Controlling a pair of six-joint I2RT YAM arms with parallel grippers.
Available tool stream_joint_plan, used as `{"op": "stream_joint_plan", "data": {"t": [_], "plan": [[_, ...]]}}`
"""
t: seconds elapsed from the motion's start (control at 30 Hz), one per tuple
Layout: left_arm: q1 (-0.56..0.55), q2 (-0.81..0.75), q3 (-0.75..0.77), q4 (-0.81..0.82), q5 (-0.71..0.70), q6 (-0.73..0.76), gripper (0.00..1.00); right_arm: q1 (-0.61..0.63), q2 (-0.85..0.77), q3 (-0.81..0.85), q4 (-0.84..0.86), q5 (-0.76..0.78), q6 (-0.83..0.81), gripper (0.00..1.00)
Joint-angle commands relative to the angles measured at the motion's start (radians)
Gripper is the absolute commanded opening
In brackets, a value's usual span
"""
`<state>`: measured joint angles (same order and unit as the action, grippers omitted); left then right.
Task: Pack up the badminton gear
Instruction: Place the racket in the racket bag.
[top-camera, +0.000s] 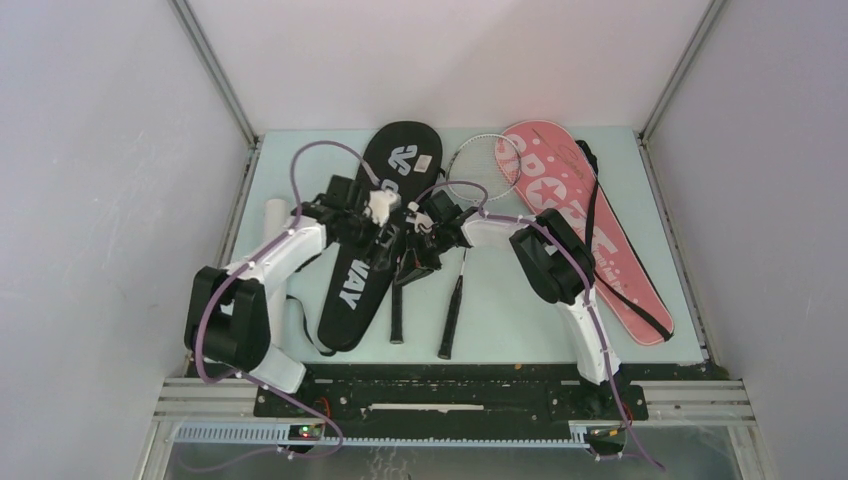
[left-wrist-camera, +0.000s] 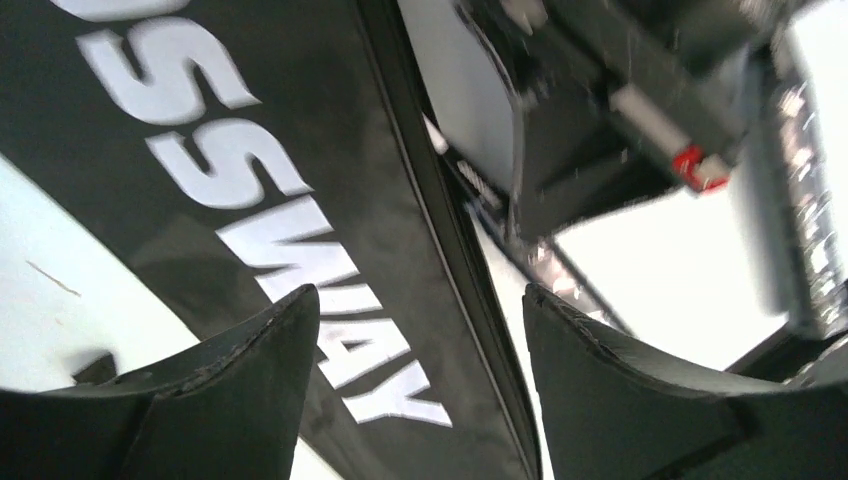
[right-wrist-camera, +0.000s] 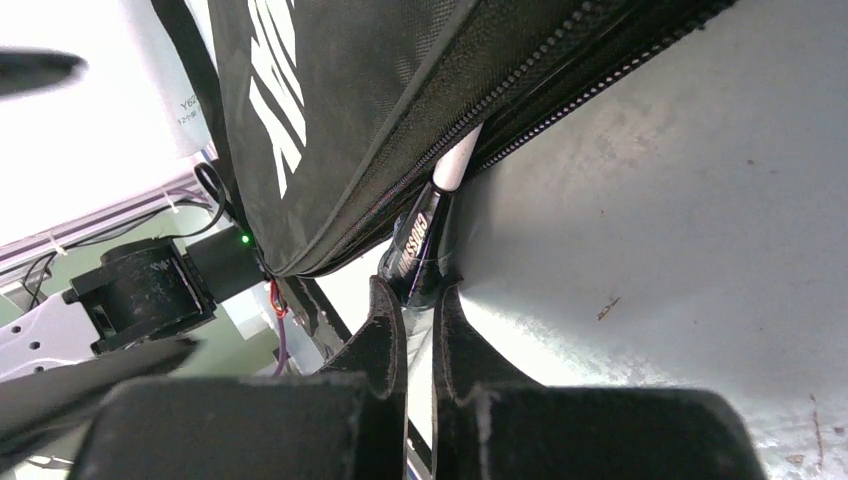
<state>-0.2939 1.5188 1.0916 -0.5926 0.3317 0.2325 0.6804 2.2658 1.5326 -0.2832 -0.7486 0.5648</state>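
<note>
The black "CROSSWAY" racket cover (top-camera: 350, 285) lies left of centre, and a racket's black handle (top-camera: 398, 318) sticks out of its zip side. In the right wrist view my right gripper (right-wrist-camera: 420, 295) is shut on that racket's neck (right-wrist-camera: 418, 240), just outside the cover's open zipper (right-wrist-camera: 520, 95). My left gripper (left-wrist-camera: 420, 310) hovers open over the cover's white lettering (left-wrist-camera: 330, 300), holding nothing. From above, the left gripper (top-camera: 378, 232) and the right gripper (top-camera: 425, 245) are close together. A white-framed racket (top-camera: 485, 165) lies bare beside them. The pink cover (top-camera: 600, 240) lies at the right.
A long white tube (top-camera: 275, 214) lies along the table's left side, partly under my left arm. A small white lump (top-camera: 380, 205) is part of the left gripper. The bare racket's handle (top-camera: 450, 328) points at the near edge. Metal rails bound the table (top-camera: 520, 320).
</note>
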Motion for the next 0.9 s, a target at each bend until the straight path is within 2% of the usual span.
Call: {"op": "stream_joint_plan", "data": {"t": [0.0,0.4,0.67,0.77,0.87], "plan": [[-0.078,0.005,-0.055,-0.072,-0.162,0.163,0.78,-0.016,0.057,-0.019,-0.019,0.137,-0.044,0.00],[-0.174,0.131,-0.062,-0.046,-0.236,0.124,0.76,-0.028,0.064,-0.027,-0.022,0.132,-0.057,0.00],[-0.185,0.192,-0.072,0.002,-0.281,0.071,0.67,-0.036,0.057,-0.037,-0.022,0.130,-0.060,0.00],[-0.185,0.206,-0.075,0.014,-0.285,0.056,0.62,-0.036,0.056,-0.037,-0.020,0.129,-0.060,0.00],[-0.185,0.211,-0.083,0.022,-0.286,0.050,0.53,-0.037,0.054,-0.038,-0.021,0.130,-0.062,0.00]]}}
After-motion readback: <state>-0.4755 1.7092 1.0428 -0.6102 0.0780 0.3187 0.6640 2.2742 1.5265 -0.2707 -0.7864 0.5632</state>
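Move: Just below and behind the left hand, some 9 cm down, 3 cm back and neither left nor right, lies the zipped edge of the racket bag. From the left hand, the cone of the racket is about 1 cm back, 3 cm right and 8 cm down, with its dark grip some 10 cm back and 3 cm right. From the right hand, which already pinches the racket at its cone, the zipped edge is about 3 cm left, level with it. Dropping towards the zipped edge of the racket bag, the left hand first slips back about 3 cm, then sinks nearly straight down, some 8 cm in all. Its wrist swings roughly 20 degrees until the fingers point almost at the table, and they close partway around the edge, still well apart. The right hand stays put and keeps its pinch on the racket. ##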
